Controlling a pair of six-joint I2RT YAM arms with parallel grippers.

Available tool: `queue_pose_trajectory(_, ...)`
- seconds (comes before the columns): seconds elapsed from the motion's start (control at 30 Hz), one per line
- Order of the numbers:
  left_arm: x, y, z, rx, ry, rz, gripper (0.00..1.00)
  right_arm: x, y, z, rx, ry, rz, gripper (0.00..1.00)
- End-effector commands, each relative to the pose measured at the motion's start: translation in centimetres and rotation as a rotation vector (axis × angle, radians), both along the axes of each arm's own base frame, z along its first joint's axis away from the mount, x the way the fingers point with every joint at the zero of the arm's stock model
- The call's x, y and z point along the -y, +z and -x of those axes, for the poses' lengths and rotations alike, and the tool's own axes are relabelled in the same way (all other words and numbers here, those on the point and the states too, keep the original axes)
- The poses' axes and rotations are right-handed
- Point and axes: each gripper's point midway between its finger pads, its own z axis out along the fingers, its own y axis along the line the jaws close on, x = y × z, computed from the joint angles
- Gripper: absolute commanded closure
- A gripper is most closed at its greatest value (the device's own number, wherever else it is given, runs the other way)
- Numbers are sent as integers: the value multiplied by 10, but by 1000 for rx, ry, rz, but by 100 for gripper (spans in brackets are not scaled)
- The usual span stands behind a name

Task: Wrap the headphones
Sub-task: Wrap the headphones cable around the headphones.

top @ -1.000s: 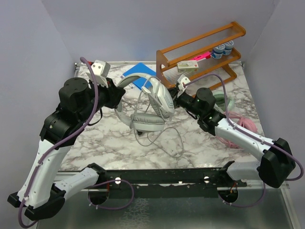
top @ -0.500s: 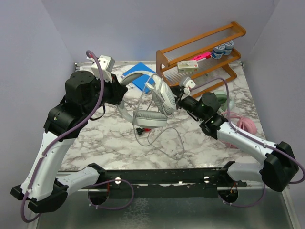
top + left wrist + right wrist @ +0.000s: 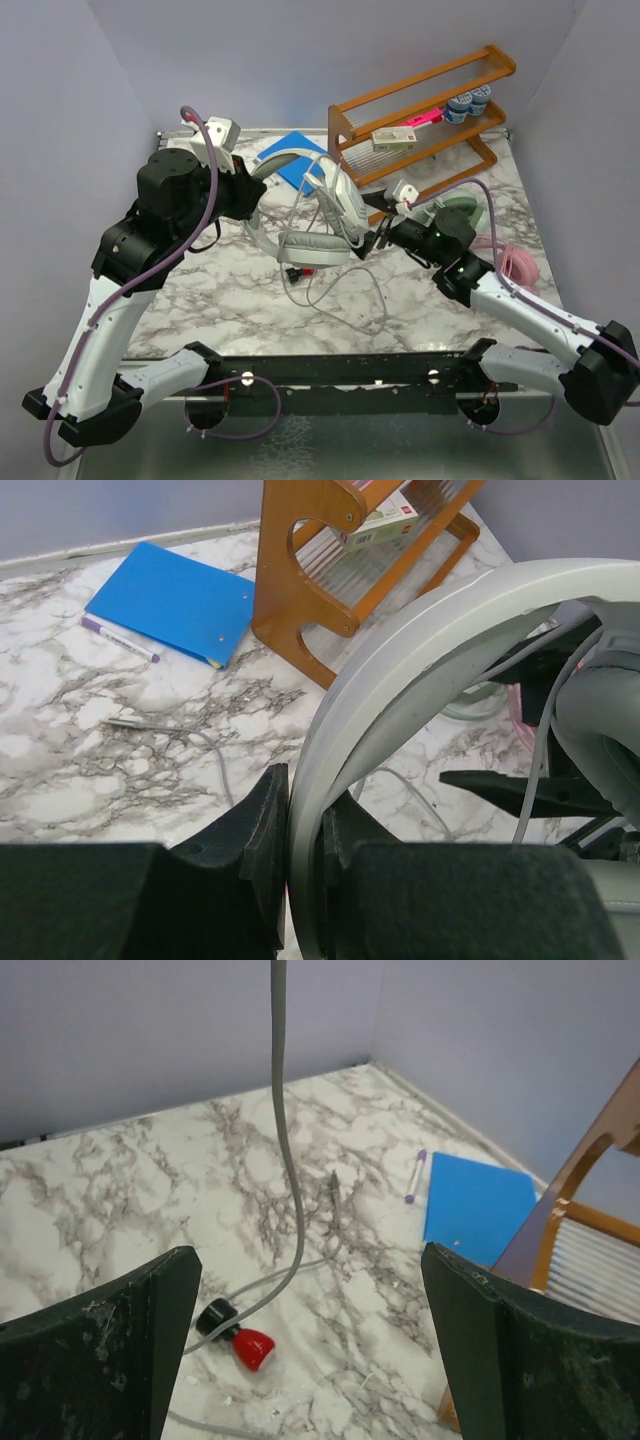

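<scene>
My left gripper [image 3: 256, 196] is shut on the headband [image 3: 400, 670] of the silver-grey headphones [image 3: 312, 215] and holds them off the table; in the left wrist view the band sits pinched between the pads of that gripper [image 3: 305, 825]. A grey cable [image 3: 283, 1150] hangs from them, wound partly round the headset, and trails in loops on the marble. My right gripper [image 3: 377, 241] stands open just right of the ear cups, holding nothing; the right wrist view shows the cable hanging ahead of this gripper [image 3: 310, 1270]. Mint green headphones [image 3: 462, 212] and pink headphones [image 3: 512, 264] lie at the right.
A small red-and-black object [image 3: 236, 1340] lies on the marble under the headset. A wooden rack [image 3: 420, 110] with small items stands at the back right. A blue folder [image 3: 296, 160] and a purple pen [image 3: 416, 1175] lie behind the headset. Walls enclose the table.
My right gripper has opened wide and drawn back to the right, away from the ear cup. My left arm first shifted the headset slightly, then held still.
</scene>
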Motion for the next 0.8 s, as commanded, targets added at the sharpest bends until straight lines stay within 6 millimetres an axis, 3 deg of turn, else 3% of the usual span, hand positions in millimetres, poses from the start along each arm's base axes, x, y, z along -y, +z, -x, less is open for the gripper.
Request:
queue_pose_trajectory(0.0,-1,35,6,74,12,97,100,-25,-23,6,-109,123,22,0)
queue_pose_trajectory(0.23,-1,35,7,71,12,105,100,-61,-40,-18,-145,133,-17,1)
queue_pose_trajectory(0.3,-1,38,7,75,15,108,100,-68,-44,-25,-149,135,-36,5)
queue_pose_trajectory(0.53,-6,49,7,90,47,139,100,-93,-57,-29,-184,227,-64,50)
queue_pose_trajectory(0.77,-7,55,4,84,74,173,100,-102,-71,-16,-219,318,-66,81)
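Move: The grey headphones cable hangs in front of the right hand's open fingers, the stretch it goes for about 6 cm to the left, 3 cm ahead and 4 cm lower. The upper ear cup is about 3 cm left, 1 ahead and 5 above; the lower cup 7 left, 5 back and 4 above. A red-black bulb lies on the table 12 cm left, 2 ahead, some 25 below. From the left hand, the cable is about 11 cm right, 3 ahead and 13 lower. The hanging cable is what the right hand goes after: already wide open, it swings about 9 cm left and nearly as far down, slightly forward, passing in beneath the ear cups while turning some 15 degrees counter-clockwise and tipping. In the second half its fingers close to a narrow gap about the cable. The left hand keeps its pinch on the headband, lifting about 2 cm late on. ##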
